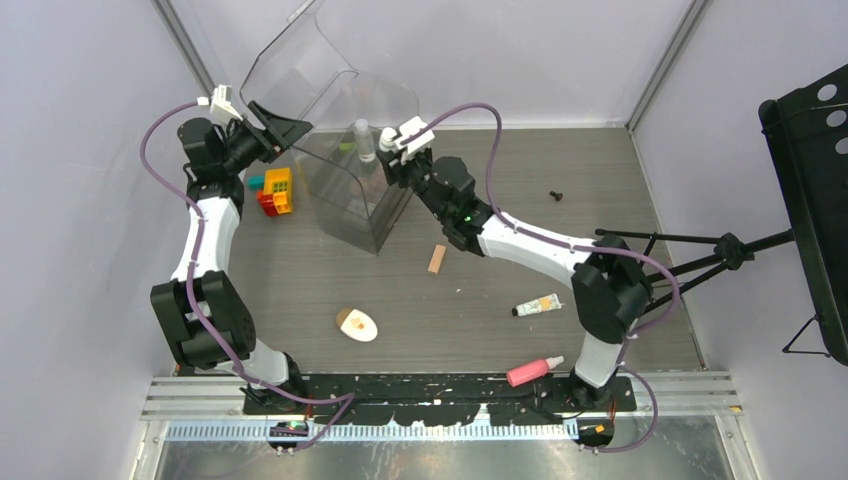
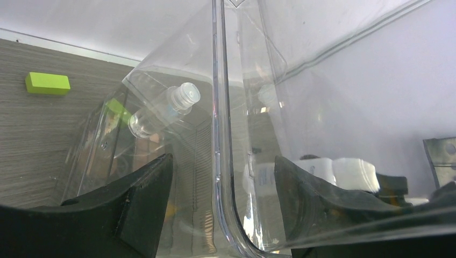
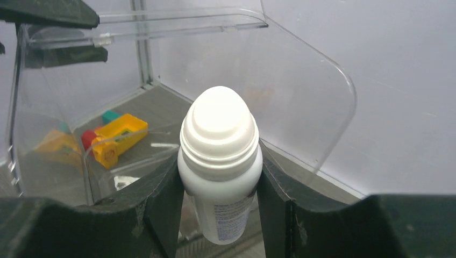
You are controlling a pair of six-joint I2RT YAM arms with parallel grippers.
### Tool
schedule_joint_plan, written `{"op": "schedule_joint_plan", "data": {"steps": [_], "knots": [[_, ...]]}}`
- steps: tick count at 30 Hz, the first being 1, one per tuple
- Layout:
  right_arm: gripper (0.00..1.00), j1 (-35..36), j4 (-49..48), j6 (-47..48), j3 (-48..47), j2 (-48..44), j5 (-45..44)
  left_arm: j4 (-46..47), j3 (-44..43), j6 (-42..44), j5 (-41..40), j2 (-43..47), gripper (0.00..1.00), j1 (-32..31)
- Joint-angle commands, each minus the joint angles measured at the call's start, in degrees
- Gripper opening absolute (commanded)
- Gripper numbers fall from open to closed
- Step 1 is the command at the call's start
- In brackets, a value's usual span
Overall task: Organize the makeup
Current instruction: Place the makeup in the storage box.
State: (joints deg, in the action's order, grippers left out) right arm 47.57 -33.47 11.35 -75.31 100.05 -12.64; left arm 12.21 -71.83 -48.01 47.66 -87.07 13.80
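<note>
The makeup lies scattered, and the clear case (image 1: 352, 205) stands at the back with its lid (image 1: 300, 60) raised. A clear bottle (image 1: 363, 140) stands inside the case, and it also shows in the left wrist view as the clear bottle (image 2: 164, 110). My right gripper (image 1: 393, 148) is shut on a white round-capped bottle (image 3: 220, 156), held upright at the case's opening. My left gripper (image 2: 223, 166) is open, its fingers astride the lid's clear edge (image 2: 218, 107) with gaps on both sides. A peach sponge (image 1: 437, 258), a white oval compact (image 1: 357, 324), a cream tube (image 1: 537, 305) and a pink bottle (image 1: 533, 371) lie on the table.
Colourful toy bricks (image 1: 275, 190) sit left of the case, under the left arm. A small black piece (image 1: 556, 195) lies at the back right. A black tripod stand (image 1: 720, 250) reaches in from the right. A green brick (image 2: 47, 83) lies on the table.
</note>
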Motion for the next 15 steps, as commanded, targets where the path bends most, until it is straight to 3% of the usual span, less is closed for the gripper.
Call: {"op": "schedule_joint_plan", "data": {"steps": [1,15], "knots": [[0.02,-1.85,-7.25,-3.85,-8.05,5.04,4.90,2.82,0.11,-0.31,1.53,2.55,0.71,0.24],[0.01,-3.68,-6.45,-7.84,-26.50,23.06,11.28,2.82,0.11,-0.51,1.74,2.38,0.72,0.26]]}}
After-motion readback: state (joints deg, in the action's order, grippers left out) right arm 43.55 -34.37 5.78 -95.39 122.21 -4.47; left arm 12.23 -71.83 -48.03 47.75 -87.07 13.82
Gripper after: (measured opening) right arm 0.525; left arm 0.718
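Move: The right hand holds the white bottle just short of the storage box; the box's open upper compartment lies about 11 cm ahead, 8 cm to the left and 12 cm below. The clear bottle standing in it is some 15 cm ahead, 7 cm left and 9 cm down. The toy blocks lie about 7 cm ahead, 28 cm left, far below on the table. From the left hand, the compartment is about 7 cm ahead, 10 cm right and 13 cm below. Keeping the white bottle pinched upright, the right hand carries it forward and left into the storage box, towards the clear bottle, about 10 cm across; level at first, then sinking some 5 cm as it goes. The wrist turns only slightly counter-clockwise. The left hand stays still by the raised clear cover. ##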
